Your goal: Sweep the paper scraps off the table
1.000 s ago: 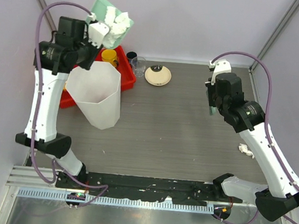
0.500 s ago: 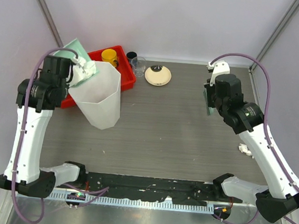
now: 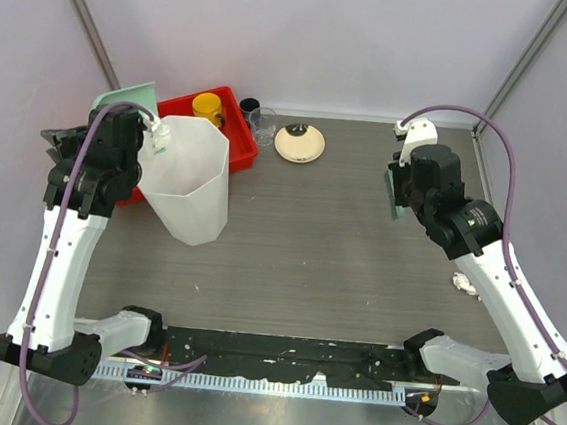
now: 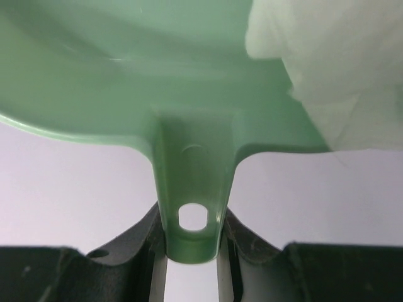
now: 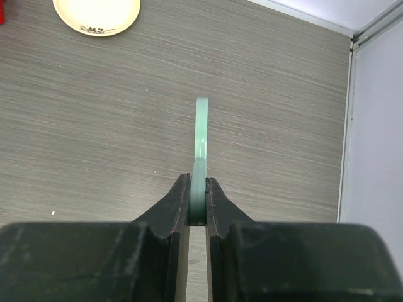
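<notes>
My left gripper (image 4: 192, 220) is shut on the handle of a green dustpan (image 4: 126, 69). White paper scraps (image 4: 334, 69) lie in the pan at the right. In the top view the dustpan (image 3: 126, 97) is tilted at the far left, beside the rim of a tall white bin (image 3: 191, 179). My right gripper (image 5: 198, 189) is shut on a thin green sweeping tool (image 5: 201, 132), held edge-on above the table (image 3: 341, 238); it also shows in the top view (image 3: 398, 193). One paper scrap (image 3: 465, 284) lies on the table near the right edge, nearer than the right gripper.
A red tray (image 3: 240, 143) with a yellow cup (image 3: 208, 105) stands behind the bin. A dark cup (image 3: 250, 106) and a clear glass (image 3: 263, 122) stand beside it. A cream plate (image 3: 299, 143) lies at the back centre. Pale walls close in both sides.
My left arm has swung the dustpan leftwards to beside the rim of the bin. The right arm has hardly moved.
</notes>
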Robot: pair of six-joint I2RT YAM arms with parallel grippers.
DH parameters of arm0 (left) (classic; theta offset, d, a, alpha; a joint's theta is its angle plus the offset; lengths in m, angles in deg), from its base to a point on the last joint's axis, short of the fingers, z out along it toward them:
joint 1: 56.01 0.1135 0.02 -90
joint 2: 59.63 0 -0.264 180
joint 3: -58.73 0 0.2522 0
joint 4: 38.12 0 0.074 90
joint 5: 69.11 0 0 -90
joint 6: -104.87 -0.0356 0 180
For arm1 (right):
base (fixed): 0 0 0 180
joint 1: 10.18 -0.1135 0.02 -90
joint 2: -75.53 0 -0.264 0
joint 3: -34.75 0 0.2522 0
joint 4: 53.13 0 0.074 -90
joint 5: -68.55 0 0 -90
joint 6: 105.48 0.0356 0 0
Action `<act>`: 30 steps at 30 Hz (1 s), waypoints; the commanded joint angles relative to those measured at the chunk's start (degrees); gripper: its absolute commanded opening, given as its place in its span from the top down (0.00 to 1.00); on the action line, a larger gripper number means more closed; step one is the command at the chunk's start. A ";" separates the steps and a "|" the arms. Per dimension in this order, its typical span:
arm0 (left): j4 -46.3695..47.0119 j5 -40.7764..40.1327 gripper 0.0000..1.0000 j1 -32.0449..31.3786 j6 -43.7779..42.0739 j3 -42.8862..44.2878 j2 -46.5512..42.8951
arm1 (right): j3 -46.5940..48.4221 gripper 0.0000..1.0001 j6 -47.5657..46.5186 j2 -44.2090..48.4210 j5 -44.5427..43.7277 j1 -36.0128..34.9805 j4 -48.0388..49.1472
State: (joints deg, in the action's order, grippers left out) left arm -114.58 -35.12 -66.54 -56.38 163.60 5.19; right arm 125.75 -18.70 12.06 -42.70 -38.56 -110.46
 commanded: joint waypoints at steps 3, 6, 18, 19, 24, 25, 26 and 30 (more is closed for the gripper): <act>15.66 -4.28 1.00 -2.13 -40.79 -2.60 -2.41 | 1.87 0.99 -0.99 0.18 0.60 0.17 3.67; 18.48 -2.62 1.00 -2.13 -51.25 -4.09 -4.43 | 1.87 0.99 -0.91 0.09 0.69 0.08 3.76; 30.08 -1.03 1.00 -2.05 -68.50 -9.98 -6.54 | 0.46 0.99 -1.43 2.64 1.66 0.17 4.90; 31.92 -0.42 1.00 -2.13 -70.59 -11.21 -7.33 | 0.38 0.99 -1.43 2.82 1.66 0.17 4.90; 33.35 -0.68 1.00 -2.13 -71.15 -12.28 -7.78 | 0.46 0.99 -1.43 2.99 1.31 0.17 4.81; 33.17 -1.03 1.00 -2.13 -70.27 -11.84 -7.17 | 0.46 0.99 -1.26 2.99 1.04 0.17 4.90; 33.17 -1.21 1.00 -2.13 -67.74 -11.31 -6.81 | 0.38 0.99 -1.26 2.91 0.61 0.17 4.90; 39.64 1.51 1.00 -2.13 -58.42 -5.18 -2.61 | -0.32 0.99 -1.26 2.90 -6.57 0.17 4.81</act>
State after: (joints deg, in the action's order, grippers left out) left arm -78.19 -35.43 -68.55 -78.87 151.82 -0.45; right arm 125.64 -19.51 14.05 -42.05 -38.56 -108.65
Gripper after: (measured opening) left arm 0.338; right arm 0.152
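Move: The left hand, holding the dustpan with paper scraps slipping over its lip, has the white bin about 19 cm to its right, 5 cm ahead and its middle some 28 cm below. The red tray lies roughly 20 cm ahead, 9 cm right and 39 cm down; the yellow mug 28 cm ahead, 21 cm right and 37 cm down. From the right hand the bin is about 42 cm left, level with it fore and aft, and 18 cm lower. Keeping its grip, the left hand rises about 5 cm, edges forward and tips the dustpan further over the bin. ##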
